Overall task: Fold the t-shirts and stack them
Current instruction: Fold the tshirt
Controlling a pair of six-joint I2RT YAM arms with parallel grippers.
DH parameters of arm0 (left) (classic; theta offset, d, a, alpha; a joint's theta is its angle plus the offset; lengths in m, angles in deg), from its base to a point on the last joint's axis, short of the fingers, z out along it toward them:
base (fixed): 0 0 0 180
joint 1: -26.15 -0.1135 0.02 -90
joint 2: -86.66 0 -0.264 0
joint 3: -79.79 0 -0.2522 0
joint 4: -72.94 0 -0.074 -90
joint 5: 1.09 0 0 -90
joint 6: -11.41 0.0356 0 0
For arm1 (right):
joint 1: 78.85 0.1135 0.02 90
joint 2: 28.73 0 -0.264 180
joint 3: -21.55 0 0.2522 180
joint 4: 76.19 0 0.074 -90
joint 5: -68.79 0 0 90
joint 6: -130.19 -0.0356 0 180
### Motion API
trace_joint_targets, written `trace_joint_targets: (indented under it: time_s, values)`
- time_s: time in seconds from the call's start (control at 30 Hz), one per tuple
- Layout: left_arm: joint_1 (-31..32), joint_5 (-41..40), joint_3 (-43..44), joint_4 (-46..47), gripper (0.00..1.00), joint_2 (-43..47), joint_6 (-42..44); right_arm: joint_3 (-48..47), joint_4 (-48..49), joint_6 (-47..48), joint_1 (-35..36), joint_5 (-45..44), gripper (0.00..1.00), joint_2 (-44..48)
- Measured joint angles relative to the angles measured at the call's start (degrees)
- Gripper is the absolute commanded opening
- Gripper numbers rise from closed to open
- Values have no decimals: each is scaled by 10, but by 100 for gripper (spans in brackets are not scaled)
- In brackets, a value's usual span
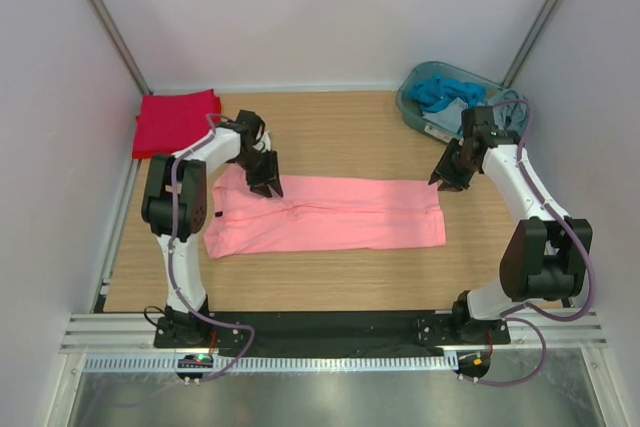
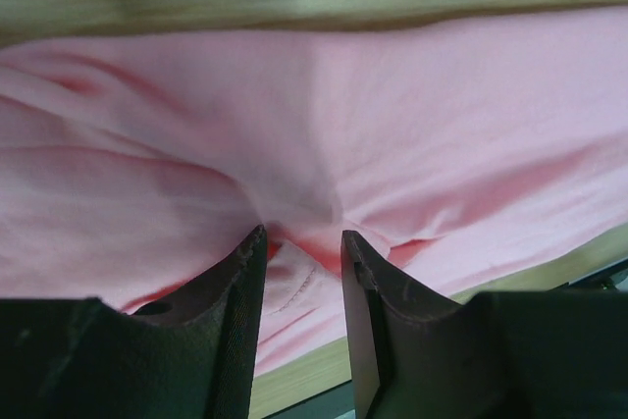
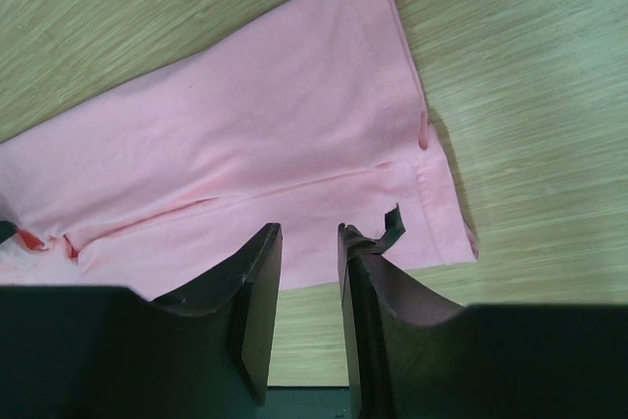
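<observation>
The salmon-pink t-shirt (image 1: 340, 215) lies flat as a long folded strip across the middle of the table. My left gripper (image 1: 267, 185) is down on its left part, open, with its fingertips (image 2: 253, 242) pressed into puckered cloth (image 2: 392, 125) and a stitched seam showing in the gap (image 2: 304, 242). My right gripper (image 1: 447, 180) hovers open over the shirt's right end, at the upper corner by the hem (image 3: 392, 76), with nothing between its fingers (image 3: 309, 233). The red t-shirt (image 1: 175, 119) sits folded at the back left corner.
A grey bin (image 1: 415, 115) holding blue cloth (image 1: 440, 90) stands at the back right, just behind the right arm. White walls close in the wooden table (image 1: 340, 137) on three sides. A loose strip of black tape (image 3: 392, 223) sticks off my right finger.
</observation>
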State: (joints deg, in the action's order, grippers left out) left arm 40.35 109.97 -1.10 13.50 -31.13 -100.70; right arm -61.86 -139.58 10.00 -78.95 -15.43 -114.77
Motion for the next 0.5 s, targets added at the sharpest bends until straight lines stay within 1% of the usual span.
trace_joint_targets:
  time_s: [0.1,0.33,0.5]
  values:
    - [8,-3,-17,-1,38,24,-3,-2,0,-1,0,3,37,0]
    - [29,-3,-54,-7,38,124,-22,-2,1,-2,0,9,37,-3]
    - [55,4,-139,-1,39,193,-61,-1,5,-5,6,11,37,-5]
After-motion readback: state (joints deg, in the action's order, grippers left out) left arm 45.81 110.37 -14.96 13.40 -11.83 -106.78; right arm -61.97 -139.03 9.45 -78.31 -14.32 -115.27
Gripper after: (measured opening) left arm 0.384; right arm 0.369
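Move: Straight back from the left hand, about 13 cm, lies the near edge of the pink t-shirt, some 2 cm lower; the small crumpled opening in the shirt is about 2 cm back and 4 cm to the hand's right. The shirt's far edge runs roughly 4 cm straight ahead, and its left end is 12 cm left and 6 cm back. From the right hand, that near-edge spot lies about 32 cm left, 11 cm back and 12 cm below. Lifting off the far layer of the t-shirt, the left hand rises about 6 cm while drawing back, then sweeps faster back towards the shirt's near edge, some 7 cm in all, with a slight drift right. The fingers stay partly open and empty, still pointing down. ##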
